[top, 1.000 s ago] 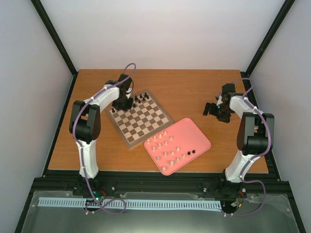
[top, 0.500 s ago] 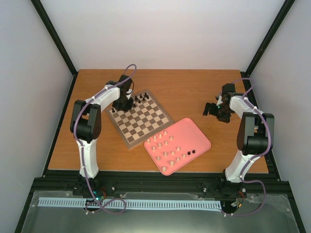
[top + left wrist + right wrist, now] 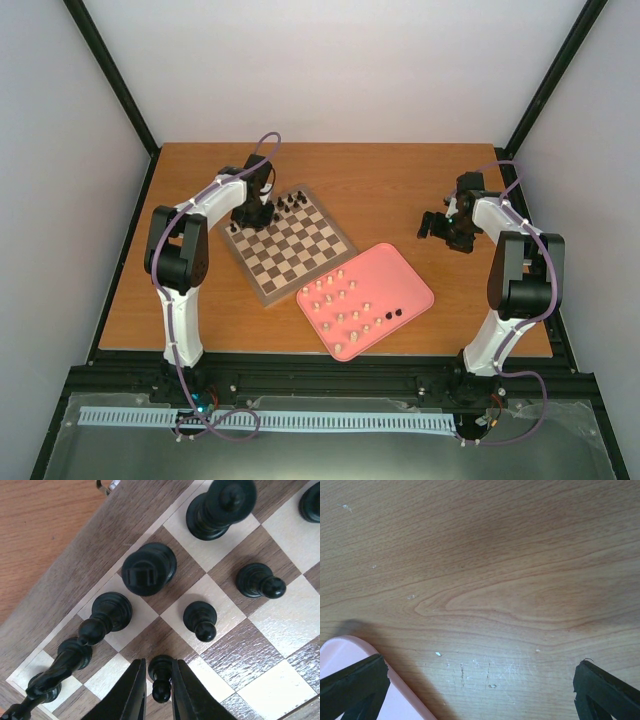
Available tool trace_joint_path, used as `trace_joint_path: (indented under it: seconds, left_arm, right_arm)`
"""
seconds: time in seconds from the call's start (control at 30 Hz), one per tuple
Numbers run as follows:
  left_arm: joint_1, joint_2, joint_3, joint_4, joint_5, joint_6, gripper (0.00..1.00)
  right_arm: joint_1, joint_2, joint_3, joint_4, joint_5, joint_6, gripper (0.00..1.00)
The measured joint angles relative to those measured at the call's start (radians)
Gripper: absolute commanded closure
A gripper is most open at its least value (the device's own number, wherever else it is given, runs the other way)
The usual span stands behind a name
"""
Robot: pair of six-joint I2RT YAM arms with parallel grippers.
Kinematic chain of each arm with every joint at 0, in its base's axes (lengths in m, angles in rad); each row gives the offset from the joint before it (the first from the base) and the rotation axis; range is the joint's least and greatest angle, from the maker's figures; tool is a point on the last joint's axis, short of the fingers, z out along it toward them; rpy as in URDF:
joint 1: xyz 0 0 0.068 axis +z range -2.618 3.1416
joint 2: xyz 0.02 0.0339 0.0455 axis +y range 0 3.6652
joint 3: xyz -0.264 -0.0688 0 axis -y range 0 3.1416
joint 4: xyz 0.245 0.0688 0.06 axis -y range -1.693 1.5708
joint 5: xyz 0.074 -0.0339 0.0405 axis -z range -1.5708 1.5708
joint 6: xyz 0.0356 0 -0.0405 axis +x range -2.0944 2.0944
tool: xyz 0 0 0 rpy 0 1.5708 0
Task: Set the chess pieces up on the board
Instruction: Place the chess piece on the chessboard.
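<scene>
The board [image 3: 300, 262] lies left of centre on the table. My left gripper [image 3: 252, 215] is down at its far left corner. In the left wrist view its jaws [image 3: 159, 667] sit narrowly on either side of a black pawn [image 3: 161, 677] that stands upright on a square. Close by stand a black rook [image 3: 149, 569], further black pawns [image 3: 200, 620] and taller black pieces [image 3: 220, 507]. Cream pieces [image 3: 340, 300] and two dark ones [image 3: 393, 316] lie on the pink tray [image 3: 415, 285]. My right gripper [image 3: 437, 225] hangs open over bare table at the far right, holding nothing.
The right wrist view shows only wood table [image 3: 485, 580] and a corner of the pink tray [image 3: 350, 652] between the spread gripper [image 3: 479, 672]. Black frame posts and grey walls enclose the table.
The left arm's wrist shifted very slightly over the board's far left corner. The right arm has not moved.
</scene>
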Motion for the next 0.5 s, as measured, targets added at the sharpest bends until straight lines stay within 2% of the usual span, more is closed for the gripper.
trace_joint_path:
  seconds: [0.2, 0.27, 0.33, 0.5]
  left_arm:
    - [0.0, 0.0, 0.0, 0.0, -0.004, 0.0, 0.81]
    - [0.0, 0.0, 0.0, 0.0, -0.003, 0.0, 0.69]
    - [0.0, -0.002, 0.0, 0.001, 0.003, -0.006, 0.63]
    - [0.0, -0.026, -0.003, 0.013, 0.043, -0.017, 0.61]
  right_arm:
    - [0.0, 0.0, 0.0, 0.0, 0.0, 0.0, 0.0]
    - [0.0, 0.0, 0.0, 0.0, 0.0, 0.0, 0.0]
    - [0.0, 0.0, 0.0, 0.0, 0.0, 0.0, 0.0]
    - [0.0, 0.0, 0.0, 0.0, -0.002, 0.0, 0.0]
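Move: The black pawn is already standing on its square between the left hand's nearly closed fingers, its middle about 1 cm below the hand point. The neighbouring pawn stands roughly 1 cm ahead and 2 cm to the right. In the back row behind them, a ball-topped piece is some 2 cm ahead and 1 cm left, and a thick tall piece about 3 cm ahead and 1 cm right. From the right hand the held pawn lies about 42 cm left and 3 cm ahead. The black pawn on its square is let go by the left hand: after holding still at first, the fingers part to roughly twice their gap. The hand then lifts about 1 cm and shifts nearly as far to the right, bringing the fingers up off the pawn, still pointing down with hardly any tilt. ##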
